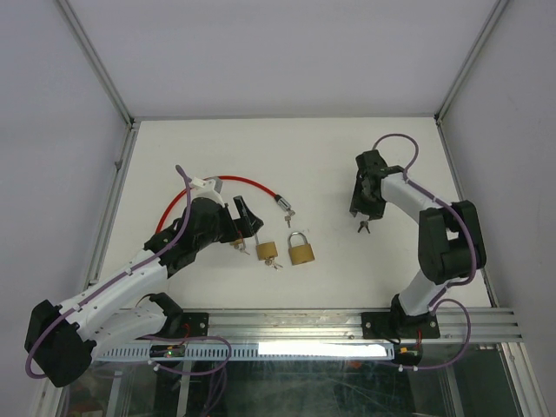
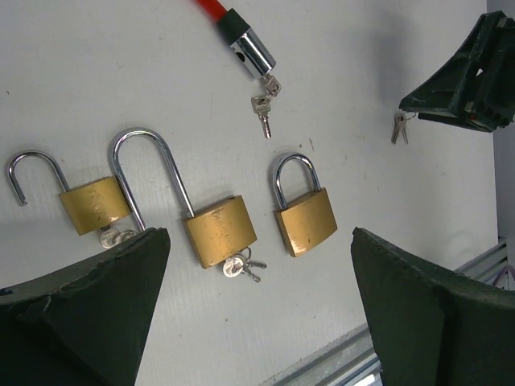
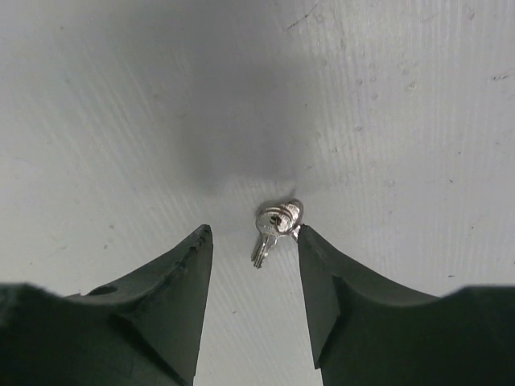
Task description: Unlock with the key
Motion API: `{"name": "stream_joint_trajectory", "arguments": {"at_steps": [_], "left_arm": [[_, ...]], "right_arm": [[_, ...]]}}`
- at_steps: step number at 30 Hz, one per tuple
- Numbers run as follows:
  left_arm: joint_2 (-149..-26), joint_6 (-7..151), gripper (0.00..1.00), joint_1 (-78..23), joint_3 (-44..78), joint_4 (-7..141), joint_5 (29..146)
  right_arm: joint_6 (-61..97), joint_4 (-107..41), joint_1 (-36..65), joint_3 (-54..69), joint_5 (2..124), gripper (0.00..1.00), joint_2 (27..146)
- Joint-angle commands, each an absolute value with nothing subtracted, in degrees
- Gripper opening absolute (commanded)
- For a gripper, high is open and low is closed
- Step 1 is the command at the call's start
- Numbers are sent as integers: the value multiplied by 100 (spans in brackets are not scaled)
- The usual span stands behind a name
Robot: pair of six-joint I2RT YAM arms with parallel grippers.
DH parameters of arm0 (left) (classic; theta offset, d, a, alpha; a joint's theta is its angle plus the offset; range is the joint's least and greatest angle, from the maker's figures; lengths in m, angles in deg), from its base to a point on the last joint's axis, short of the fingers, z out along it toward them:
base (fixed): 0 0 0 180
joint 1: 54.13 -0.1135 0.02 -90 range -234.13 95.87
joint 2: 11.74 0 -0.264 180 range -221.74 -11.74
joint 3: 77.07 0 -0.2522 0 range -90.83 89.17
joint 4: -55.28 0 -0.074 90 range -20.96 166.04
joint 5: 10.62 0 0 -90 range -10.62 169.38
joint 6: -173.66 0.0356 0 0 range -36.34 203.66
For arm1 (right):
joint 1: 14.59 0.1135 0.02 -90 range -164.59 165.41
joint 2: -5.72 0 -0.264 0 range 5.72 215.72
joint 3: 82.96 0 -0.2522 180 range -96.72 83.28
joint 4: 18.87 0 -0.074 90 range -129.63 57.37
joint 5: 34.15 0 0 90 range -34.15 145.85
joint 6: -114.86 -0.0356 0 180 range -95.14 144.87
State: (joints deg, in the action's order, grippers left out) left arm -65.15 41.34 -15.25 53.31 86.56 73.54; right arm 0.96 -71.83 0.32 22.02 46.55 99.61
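Note:
Three brass padlocks lie in a row in the left wrist view. The left one (image 2: 95,205) and the long-shackled middle one (image 2: 219,231) have open shackles and keys in their bases. The right padlock (image 2: 306,219) (image 1: 301,248) is shut and has no key in it. My left gripper (image 2: 259,237) (image 1: 248,217) is open and empty, hovering over the padlocks. A loose bunch of keys (image 3: 278,225) (image 1: 363,228) lies on the table. My right gripper (image 3: 254,233) (image 1: 363,208) is open around it, the right fingertip (image 3: 310,241) touching the key ring.
A red cable lock (image 1: 221,184) curves behind the left arm; its chrome end (image 2: 248,48) has small keys (image 2: 262,112) hanging from it. The white table (image 1: 330,156) ends at a metal rail (image 1: 347,321) at the near edge.

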Motion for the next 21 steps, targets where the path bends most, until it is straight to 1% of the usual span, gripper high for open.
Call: {"name": "stream_joint_trajectory", "arguments": {"at_steps": [1, 3, 6, 8, 10, 12, 16, 21], "left_arm": [[-6507, 4313, 99, -1588, 5142, 8435, 7404], [-6526, 4336, 99, -1582, 5127, 8449, 7410], [-6536, 4350, 99, -1582, 5109, 8466, 7405], [-6529, 4350, 99, -1588, 5104, 8469, 7411], [-6527, 4350, 99, -1582, 5104, 8468, 7400], [-6527, 4335, 99, -1585, 5100, 8468, 7399], [-6580, 4306, 99, -1582, 5059, 8449, 7416], [-6714, 4298, 99, -1581, 4952, 8345, 7560]], "right_arm": [[184, -7120, 11, 1918, 4396, 50, 10308], [148, -7123, 11, 1891, 4395, 49, 10458], [86, -7092, 3, 1940, 4436, 44, 10573], [78, -7064, 0, 1982, 4548, 36, 10570], [69, -7038, 9, 2026, 4679, 24, 10481], [42, -6985, 26, 2071, 4858, 14, 10290], [-83, -6864, 90, 2119, 5321, 0, 9861], [-388, -6563, 319, 2199, 5782, 0, 9359]]}}
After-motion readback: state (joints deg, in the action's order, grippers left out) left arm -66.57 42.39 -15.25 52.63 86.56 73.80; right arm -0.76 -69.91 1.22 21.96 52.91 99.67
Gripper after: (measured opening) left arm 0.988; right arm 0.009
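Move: The loose keys lie flat on the table almost exactly under the right hand, about 3 cm below its half-open fingers. The closed padlock is about 18 cm to the left and 7 cm nearer the base; the keys at the red cable lock are some 21 cm left and 2 cm farther out. From the left hand the loose keys are roughly 32 cm right, 6 cm ahead and 12 cm down. Straight down goes the right hand, about 2.5 cm onto the loose keys, fingers ahead and behind no more than a hair off its starting spot. There the half-open fingers shut and pinch the keys, then the hand lifts them about as far again while swinging some 3 cm left, towards the closed padlock, the wrist rolling slightly as it leaves. ##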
